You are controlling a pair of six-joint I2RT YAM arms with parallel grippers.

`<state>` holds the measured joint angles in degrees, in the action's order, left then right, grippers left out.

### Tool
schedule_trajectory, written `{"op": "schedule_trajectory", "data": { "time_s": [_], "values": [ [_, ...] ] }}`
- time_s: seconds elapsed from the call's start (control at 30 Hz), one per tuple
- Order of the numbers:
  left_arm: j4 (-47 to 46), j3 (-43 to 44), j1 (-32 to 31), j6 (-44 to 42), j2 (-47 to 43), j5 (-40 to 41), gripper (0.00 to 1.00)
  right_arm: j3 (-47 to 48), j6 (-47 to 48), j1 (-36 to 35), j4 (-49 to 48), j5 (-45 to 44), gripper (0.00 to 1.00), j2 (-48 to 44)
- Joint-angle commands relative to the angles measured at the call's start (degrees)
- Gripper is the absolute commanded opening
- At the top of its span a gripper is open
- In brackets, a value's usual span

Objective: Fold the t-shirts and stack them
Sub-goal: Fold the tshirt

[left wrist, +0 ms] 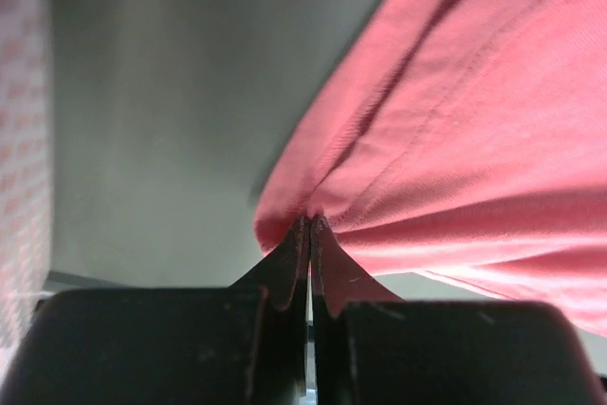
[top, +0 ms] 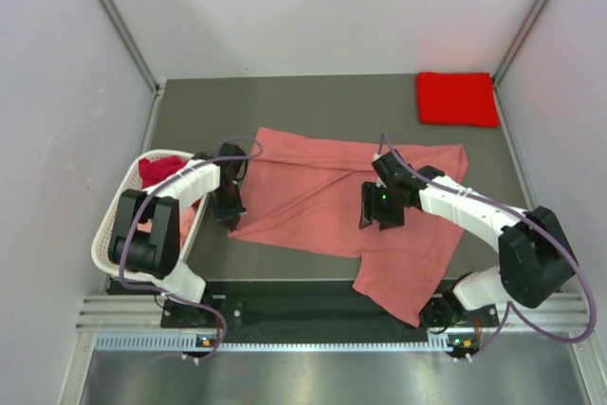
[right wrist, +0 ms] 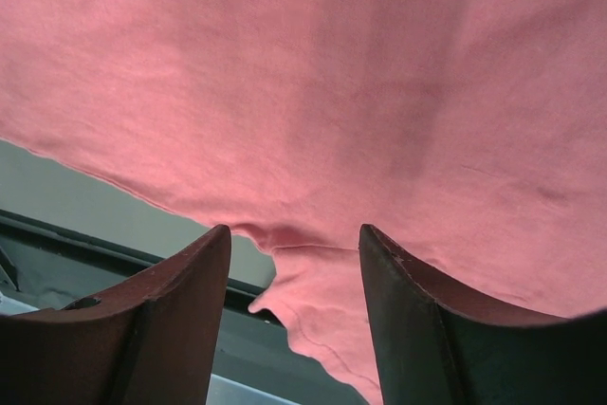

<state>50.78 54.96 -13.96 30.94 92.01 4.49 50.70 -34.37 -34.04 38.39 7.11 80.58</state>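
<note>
A salmon pink t-shirt lies spread across the middle of the table, one part trailing over the near edge. My left gripper is shut on its near left corner; in the left wrist view the cloth bunches right at the pinched fingertips. My right gripper hovers open over the shirt's middle right. In the right wrist view its fingers straddle a sleeve seam of the shirt without touching it. A bright red t-shirt lies folded at the far right corner.
A white slotted basket stands at the left edge, holding a dark crimson shirt and a pale pink one. Grey walls close in the table on three sides. A black rail runs along the near edge.
</note>
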Motion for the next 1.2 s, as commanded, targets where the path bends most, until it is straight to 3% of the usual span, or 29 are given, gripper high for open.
{"op": "schedule_trajectory", "data": {
  "time_s": [0.0,0.27,0.5,0.73,0.9,1.17],
  "values": [
    [2.12,1.29,0.24,2.71,-5.25,6.56,0.0,-0.69,-0.52,-1.2,-1.65,0.27,0.57,-2.18],
    [5.29,0.24,0.24,10.54,-9.65,10.8,0.0,-0.42,-0.79,-1.2,-1.92,0.62,0.57,-1.65],
    [4.15,-3.88,1.38,15.2,-2.81,12.65,0.0,-0.69,-0.43,-1.2,-1.39,0.27,0.57,-1.65],
    [4.06,-1.7,2.53,13.19,2.31,12.3,0.0,-0.86,-0.08,-1.2,-0.6,-0.35,0.57,-2.53],
    [5.29,0.4,2.53,10.73,-3.32,9.49,0.19,-1.04,-0.17,-1.2,-0.51,-0.7,0.57,-2.53],
    [10.56,2.08,2.18,9.32,-12.37,2.55,0.31,0.8,-0.78,-1.2,2.03,-2.89,0.57,-0.07]
  ]
}}
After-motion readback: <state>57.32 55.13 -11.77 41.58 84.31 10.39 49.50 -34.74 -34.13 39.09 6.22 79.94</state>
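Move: The left hand already pinches the t-shirt's near left corner. The bare table spot for it lies about 4 cm to the hand's left, level fore and aft and some 1 cm lower. The basket's middle is roughly 17 cm left and 2 cm ahead of this hand; the t-shirt's far left corner is about 22 cm ahead and 6 cm right. From the right hand, that spot lies some 34 cm left and 1 cm back. Still pinching the near left corner, the left hand lifts it about 3 cm, swings it some 4 cm left towards the basket while twisting 15 degrees counter-clockwise, and sets it down on the table. The fingers then open and let go, and the hand rises about 3.5 cm straight off, easing slightly back to the right. ##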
